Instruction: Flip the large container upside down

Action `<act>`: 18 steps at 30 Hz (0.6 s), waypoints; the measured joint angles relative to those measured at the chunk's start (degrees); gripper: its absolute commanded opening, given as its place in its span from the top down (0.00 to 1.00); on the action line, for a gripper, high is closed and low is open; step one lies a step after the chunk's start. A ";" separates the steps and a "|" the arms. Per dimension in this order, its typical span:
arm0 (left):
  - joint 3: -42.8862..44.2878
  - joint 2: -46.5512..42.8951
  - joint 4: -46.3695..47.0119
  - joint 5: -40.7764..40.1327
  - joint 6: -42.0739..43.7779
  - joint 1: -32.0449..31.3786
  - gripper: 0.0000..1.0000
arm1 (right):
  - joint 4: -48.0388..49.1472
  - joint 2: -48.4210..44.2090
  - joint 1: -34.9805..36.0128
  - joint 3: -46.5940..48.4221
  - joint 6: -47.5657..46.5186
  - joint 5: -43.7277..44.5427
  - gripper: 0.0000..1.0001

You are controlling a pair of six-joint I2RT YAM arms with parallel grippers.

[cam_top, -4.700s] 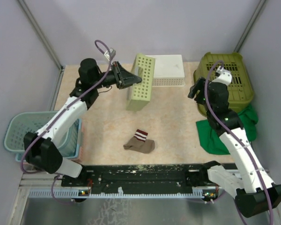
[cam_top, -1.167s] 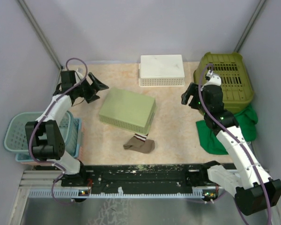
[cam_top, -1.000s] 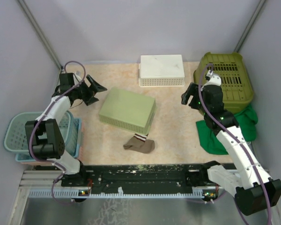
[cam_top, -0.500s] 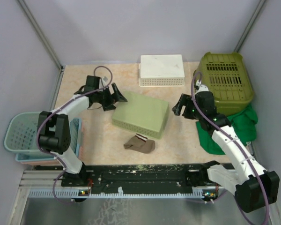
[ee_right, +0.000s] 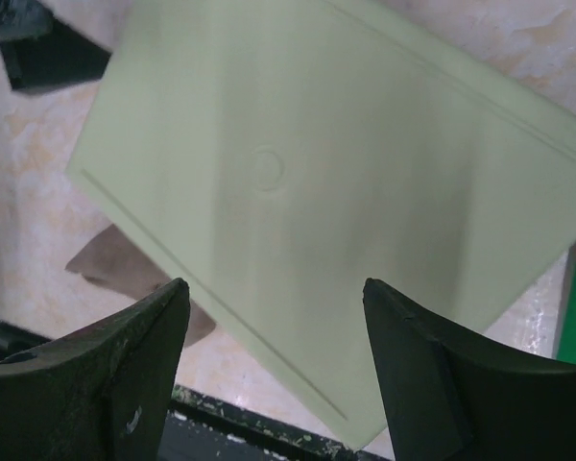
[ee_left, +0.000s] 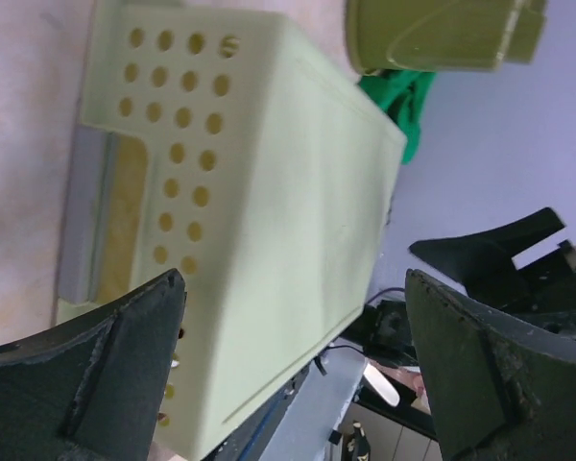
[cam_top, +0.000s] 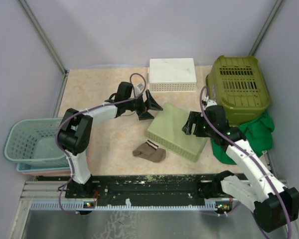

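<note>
The large container (cam_top: 175, 130) is a pale green perforated bin lying bottom up on the table, right of centre. My left gripper (cam_top: 150, 106) stands open at its far left corner, fingers spread and holding nothing. In the left wrist view the bin (ee_left: 259, 192) fills the space ahead of the left gripper (ee_left: 293, 288). My right gripper (cam_top: 190, 124) hovers open over the bin's right part. The right wrist view looks straight down on the flat base of the bin (ee_right: 346, 163) between the right gripper's (ee_right: 274, 288) fingers, which are apart from it.
A brown striped sock (cam_top: 149, 150) lies just left of the bin's near corner. A white container (cam_top: 172, 74) sits at the back, an olive basket (cam_top: 239, 87) at the back right above a green cloth (cam_top: 251, 137). A blue basket (cam_top: 32, 142) stands at the left edge.
The green bin has slid right and a little nearer, with the left gripper following at its left corner. The right gripper has come down and left over the bin.
</note>
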 measured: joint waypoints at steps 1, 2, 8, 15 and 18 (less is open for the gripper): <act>0.28 0.00 0.90 0.94 -0.37 -0.24 0.01 | -0.42 -0.79 0.70 0.00 -0.87 -0.79 0.29; 0.94 -0.02 1.36 1.62 -0.50 -0.28 0.01 | -0.63 -1.73 2.10 0.00 -1.90 -2.01 0.29; 6.10 -0.42 -1.49 0.85 2.47 1.70 0.01 | 1.16 -4.81 20.92 -0.42 -4.52 -5.95 0.32; 14.45 -6.14 -16.50 -8.68 11.91 4.35 0.01 | 0.74 1.77 23.74 -7.10 -2.58 -6.32 0.30; 18.29 -11.28 -22.01 -14.99 16.15 4.72 0.01 | 0.00 4.85 23.78 -7.39 -1.75 -4.57 0.28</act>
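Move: The light green container lies upside down almost under the right hand, its middle about 2 cm ahead and 10 cm below. From that hand, the sock lies some 16 cm left and 8 cm back, and the white container about 28 cm ahead and 4 cm left. The left hand is at the light green container's handle end, with its middle roughly 10 cm right, 7 cm back and 7 cm below; from this hand the sock is 14 cm back, 4 cm left. The right hand sweeps about 10 cm back and some 9 cm left over the light green container, rising slightly and turning about 30 degrees counter-clockwise with its fingers still open, then sinks some 9 cm beside its near-left long side, close to the sock, as the fingers tip further down. Meanwhile the left hand pulls away from the handle end, climbing about 13 cm while going forward and left, its fingers staying wide open and tilting up towards level. ##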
